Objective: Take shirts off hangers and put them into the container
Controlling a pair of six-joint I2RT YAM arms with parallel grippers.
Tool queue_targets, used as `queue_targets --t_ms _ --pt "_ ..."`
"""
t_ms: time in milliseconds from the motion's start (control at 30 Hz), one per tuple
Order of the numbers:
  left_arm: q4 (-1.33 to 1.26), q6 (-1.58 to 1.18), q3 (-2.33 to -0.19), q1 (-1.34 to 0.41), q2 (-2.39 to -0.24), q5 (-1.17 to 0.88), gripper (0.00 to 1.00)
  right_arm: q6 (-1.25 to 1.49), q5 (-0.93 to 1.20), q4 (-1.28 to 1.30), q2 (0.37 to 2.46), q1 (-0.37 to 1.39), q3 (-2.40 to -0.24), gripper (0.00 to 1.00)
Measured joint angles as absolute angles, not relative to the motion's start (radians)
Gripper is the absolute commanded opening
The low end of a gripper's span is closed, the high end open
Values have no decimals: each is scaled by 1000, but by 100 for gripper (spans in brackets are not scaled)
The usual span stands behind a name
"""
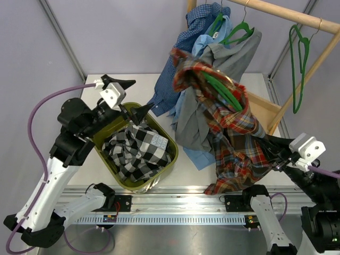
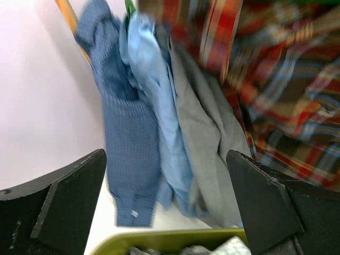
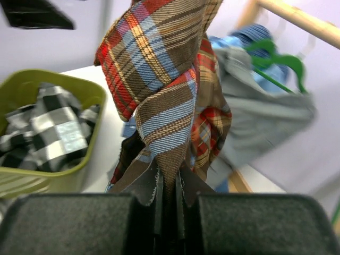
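Note:
My right gripper (image 3: 169, 196) is shut on a fold of the red and brown plaid shirt (image 1: 234, 138), high over the table's right. That shirt still drapes over a green hanger (image 1: 223, 90), off the rod. My left gripper (image 1: 132, 98) hangs open and empty over the far side of the olive container (image 1: 114, 175). A black-and-white check shirt (image 1: 138, 151) lies in the container. Beyond the open left fingers (image 2: 69, 202) hang the dark blue shirt (image 2: 125, 133), the light blue shirt (image 2: 159, 106) and the grey shirt (image 2: 207, 138).
A wooden rod (image 1: 287, 13) crosses the top right and carries a bare green hanger (image 1: 298, 69). A wooden box (image 1: 265, 109) sits behind the plaid shirt. The hanging shirts reach down to the table between the container and the box.

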State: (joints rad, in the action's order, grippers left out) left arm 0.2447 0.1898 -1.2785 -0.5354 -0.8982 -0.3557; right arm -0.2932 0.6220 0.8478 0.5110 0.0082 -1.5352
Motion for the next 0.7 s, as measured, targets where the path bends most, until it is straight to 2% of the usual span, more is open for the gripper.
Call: queue_targets --t_ms 333,600,700 --pt "395 433 -1314 -535 -748 -394 99 -461 1006 966 783 7 -1653 0" --pt "627 554 -1335 -535 -686 -396 99 -786 1104 1236 1007 7 -1755 0" --pt "693 565 -1335 -535 -696 -418 94 -928 1127 1309 1055 7 -1776 0"
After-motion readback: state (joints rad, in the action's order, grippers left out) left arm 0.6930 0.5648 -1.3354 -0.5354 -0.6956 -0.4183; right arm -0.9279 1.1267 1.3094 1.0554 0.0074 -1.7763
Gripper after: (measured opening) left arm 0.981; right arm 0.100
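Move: The red plaid shirt's free shoulder hangs about 10 cm to the right of the open left gripper and 6 cm ahead, roughly level. The container lies some 38 cm below that hand, about 7 cm left and straight below otherwise; the grey shirt is 12 cm ahead, 20 cm right and 15 cm lower. From the right hand, still pinching the shirt's other shoulder, the left gripper is roughly 33 cm left and 14 cm ahead, level; the container lies 40 cm left, 15 cm ahead, 40 cm below. The plaid shirt, hanger still inside, is swung across towards the left gripper: the right hand keeps its pinch and goes left at first, then forward some 7 cm and down, turning about 30 degrees counter-clockwise. The open left gripper draws back and to its left, rises slightly, then sinks while rolling its left side up, the shirt's free shoulder coming up close to its fingers. ##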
